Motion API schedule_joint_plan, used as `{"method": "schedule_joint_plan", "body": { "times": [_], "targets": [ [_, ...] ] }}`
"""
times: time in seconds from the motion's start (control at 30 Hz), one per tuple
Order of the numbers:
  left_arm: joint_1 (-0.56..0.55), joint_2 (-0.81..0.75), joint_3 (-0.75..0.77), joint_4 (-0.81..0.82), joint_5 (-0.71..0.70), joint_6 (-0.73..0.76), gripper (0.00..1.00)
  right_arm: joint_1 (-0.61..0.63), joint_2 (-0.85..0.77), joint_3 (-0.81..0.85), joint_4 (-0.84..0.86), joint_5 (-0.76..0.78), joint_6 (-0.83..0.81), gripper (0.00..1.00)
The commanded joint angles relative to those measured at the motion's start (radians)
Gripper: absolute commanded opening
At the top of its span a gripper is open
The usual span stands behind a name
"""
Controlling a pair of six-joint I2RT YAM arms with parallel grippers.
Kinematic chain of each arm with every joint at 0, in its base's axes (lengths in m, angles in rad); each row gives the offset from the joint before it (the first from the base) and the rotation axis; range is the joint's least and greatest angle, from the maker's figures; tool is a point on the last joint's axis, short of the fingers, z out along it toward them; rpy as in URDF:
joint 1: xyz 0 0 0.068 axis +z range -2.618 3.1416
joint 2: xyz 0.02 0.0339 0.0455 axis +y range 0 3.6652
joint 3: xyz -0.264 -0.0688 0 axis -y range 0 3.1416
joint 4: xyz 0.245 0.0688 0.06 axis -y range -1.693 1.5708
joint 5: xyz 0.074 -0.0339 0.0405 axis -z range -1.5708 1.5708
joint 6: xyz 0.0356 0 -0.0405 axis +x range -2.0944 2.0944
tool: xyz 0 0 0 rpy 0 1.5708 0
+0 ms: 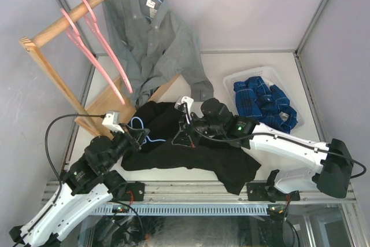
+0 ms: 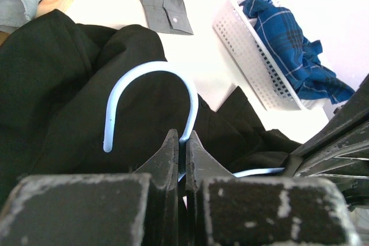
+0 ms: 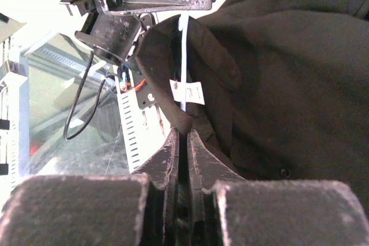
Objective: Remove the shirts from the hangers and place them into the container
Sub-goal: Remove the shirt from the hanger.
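The black shirt (image 1: 191, 148) lies spread on the table between both arms, with a light-blue wire hanger (image 2: 151, 78) still inside its collar. My left gripper (image 2: 184, 137) is shut on the stem of that hanger just below the hook, and shows from above at the shirt's left (image 1: 140, 133). My right gripper (image 3: 183, 132) is shut on the black shirt's collar edge (image 3: 173, 113), beside the neck label (image 3: 187, 91). A grey shirt (image 1: 151, 39) hangs on the rack. The blue plaid shirt (image 1: 263, 103) lies in the white container (image 1: 245, 77).
A wooden rack (image 1: 69, 17) stands at the back left with two bare pink hangers (image 1: 95, 41) on its bar. The grey shirt's sleeve and cuff (image 2: 164, 5) trail onto the table behind the black shirt. The container's mesh wall (image 2: 248, 56) lies to the right.
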Motion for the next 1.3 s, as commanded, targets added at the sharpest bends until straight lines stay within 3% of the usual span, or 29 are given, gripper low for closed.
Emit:
{"method": "schedule_joint_plan", "body": {
  "times": [0.0, 0.27, 0.47, 0.63, 0.83, 1.07, 1.13, 1.27],
  "targets": [
    [0.01, -0.031, 0.061, -0.071, -0.19, -0.016, 0.0, 0.007, -0.085, 0.041, 0.002, 0.025, -0.031, 0.0],
    [0.009, -0.02, 0.126, -0.248, -0.364, -0.078, 0.0, 0.007, -0.176, 0.033, -0.068, 0.199, -0.098, 0.0],
    [0.009, -0.078, 0.12, -0.275, -0.445, -0.114, 0.0, 0.007, -0.285, -0.047, -0.092, 0.352, -0.163, 0.0],
    [0.009, -0.125, 0.125, -0.286, -0.482, -0.13, 0.0, 0.007, -0.367, -0.131, -0.077, 0.243, -0.222, 0.0],
    [0.008, -0.163, 0.106, -0.19, -0.394, -0.067, 0.0, -0.012, -0.316, -0.145, -0.167, 0.352, -0.166, 0.0],
    [0.009, -0.144, 0.095, -0.117, -0.297, -0.048, 0.0, -0.009, -0.26, -0.125, -0.07, 0.169, -0.152, 0.0],
    [0.009, -0.128, 0.1, -0.119, -0.289, -0.048, 0.0, -0.01, -0.277, -0.124, -0.049, 0.171, -0.158, 0.07],
    [0.009, -0.099, 0.107, -0.118, -0.256, -0.009, 0.0, -0.009, -0.334, -0.125, -0.056, 0.281, -0.189, 0.31]
  ]
}}
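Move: My left hand holds the blue hanger by its neck; the black shirt's collar fold, pinched in my right fingers, lies about 9 cm to the right of it and 1 cm back, level in height. From my right hand the hanger's neck is thus about 9 cm left and 1 cm ahead. The basket stands some 31 cm right of my right hand, 15 cm ahead and 14 cm lower. I pull the hanger and the shirt apart: my left hand keeps its grip and draws the hanger about 8 cm left, swinging counter-clockwise some 20 degrees, then rises a little and eases back slightly. My right hand, still pinching the shirt, lifts and goes right about 7 cm with a slight roll, then sinks past its starting height, fingers starting to open at the end. ##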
